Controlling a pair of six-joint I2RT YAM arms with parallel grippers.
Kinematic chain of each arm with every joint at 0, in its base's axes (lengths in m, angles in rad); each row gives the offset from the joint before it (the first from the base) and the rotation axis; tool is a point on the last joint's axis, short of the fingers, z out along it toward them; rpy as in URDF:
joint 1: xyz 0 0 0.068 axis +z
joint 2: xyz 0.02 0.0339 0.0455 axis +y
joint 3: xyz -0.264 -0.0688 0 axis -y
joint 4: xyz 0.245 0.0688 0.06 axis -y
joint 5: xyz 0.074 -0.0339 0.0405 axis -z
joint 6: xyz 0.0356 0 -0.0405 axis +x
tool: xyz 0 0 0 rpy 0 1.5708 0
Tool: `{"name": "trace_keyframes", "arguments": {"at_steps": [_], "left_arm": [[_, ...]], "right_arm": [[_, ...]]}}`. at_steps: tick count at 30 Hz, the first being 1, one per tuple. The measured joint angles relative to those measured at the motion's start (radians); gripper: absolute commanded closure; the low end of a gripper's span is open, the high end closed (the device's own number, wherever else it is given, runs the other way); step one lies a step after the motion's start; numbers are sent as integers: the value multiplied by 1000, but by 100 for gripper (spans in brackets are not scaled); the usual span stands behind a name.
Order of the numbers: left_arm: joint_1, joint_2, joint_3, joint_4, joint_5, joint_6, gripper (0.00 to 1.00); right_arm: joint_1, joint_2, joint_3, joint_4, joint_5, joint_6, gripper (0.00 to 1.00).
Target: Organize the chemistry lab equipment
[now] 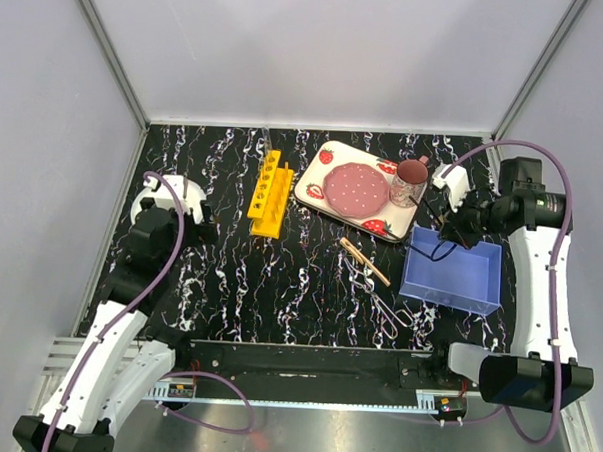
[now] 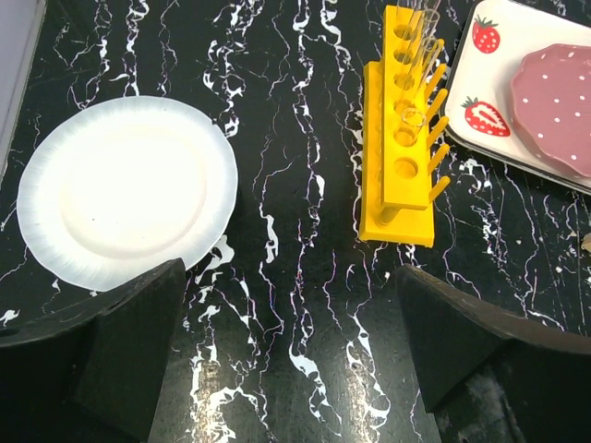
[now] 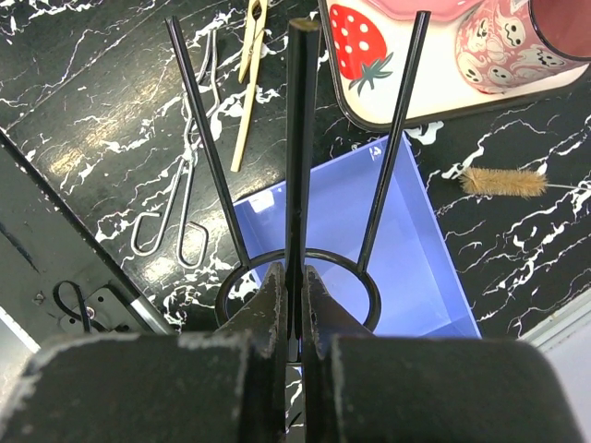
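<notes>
My right gripper [image 3: 295,277] is shut on the middle leg of a black wire stand, three thin black rods [image 3: 392,157] joined by a ring [image 3: 366,282]. It hangs over the blue bin [image 3: 406,258]; from above the gripper [image 1: 452,229] is at the middle of the bin's far edge. A tan wooden clamp [image 1: 363,259] and silvery forceps [image 1: 386,308] lie left of the bin [image 1: 454,276]. The yellow rack [image 2: 397,185] holds a clear glass tube [image 2: 413,115]. My left gripper [image 2: 291,277] is open and empty above the table, between a white plate [image 2: 125,189] and the rack [image 1: 270,193].
The strawberry-print tray [image 1: 313,191] with a pink dotted plate stands at the back, and a pink cup [image 1: 410,183] is on its right end. A small bristle brush [image 3: 503,181] lies beside the bin. The white paper plate [image 1: 168,195] lies at the far left.
</notes>
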Motion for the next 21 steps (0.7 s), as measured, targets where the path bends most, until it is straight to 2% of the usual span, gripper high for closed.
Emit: {"name": "trace_keyframes", "arguments": {"at_steps": [12, 21], "left_arm": [[0, -39, -8, 0, 12, -1, 1], [0, -40, -9, 0, 19, -5, 1]], "right_arm": [[-78, -5, -63, -3, 61, -52, 100], [-257, 62, -207, -5, 142, -220, 98]]}}
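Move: The black tripod stand is already pinched in the right hand, legs reaching forward, left and down. The blue bin it is bound for has its middle about 6 cm to that hand's right, 2 cm back and 20 cm below. From the same hand the mug is some 13 cm ahead and 5 cm left, the brush 10 cm ahead and 5 cm right, and the wooden tongs 13 cm left, 1 cm back. From the left hand, the bin lies roughly 46 cm right and 4 cm back. The tripod stand stays pinched in the shut right fingers and is carried right and down over the blue bin, about 8 cm each way, slowly at first and then faster, while the fingers tip some 15 degrees further downward. The hand is still travelling at the end and keeps its hold. ##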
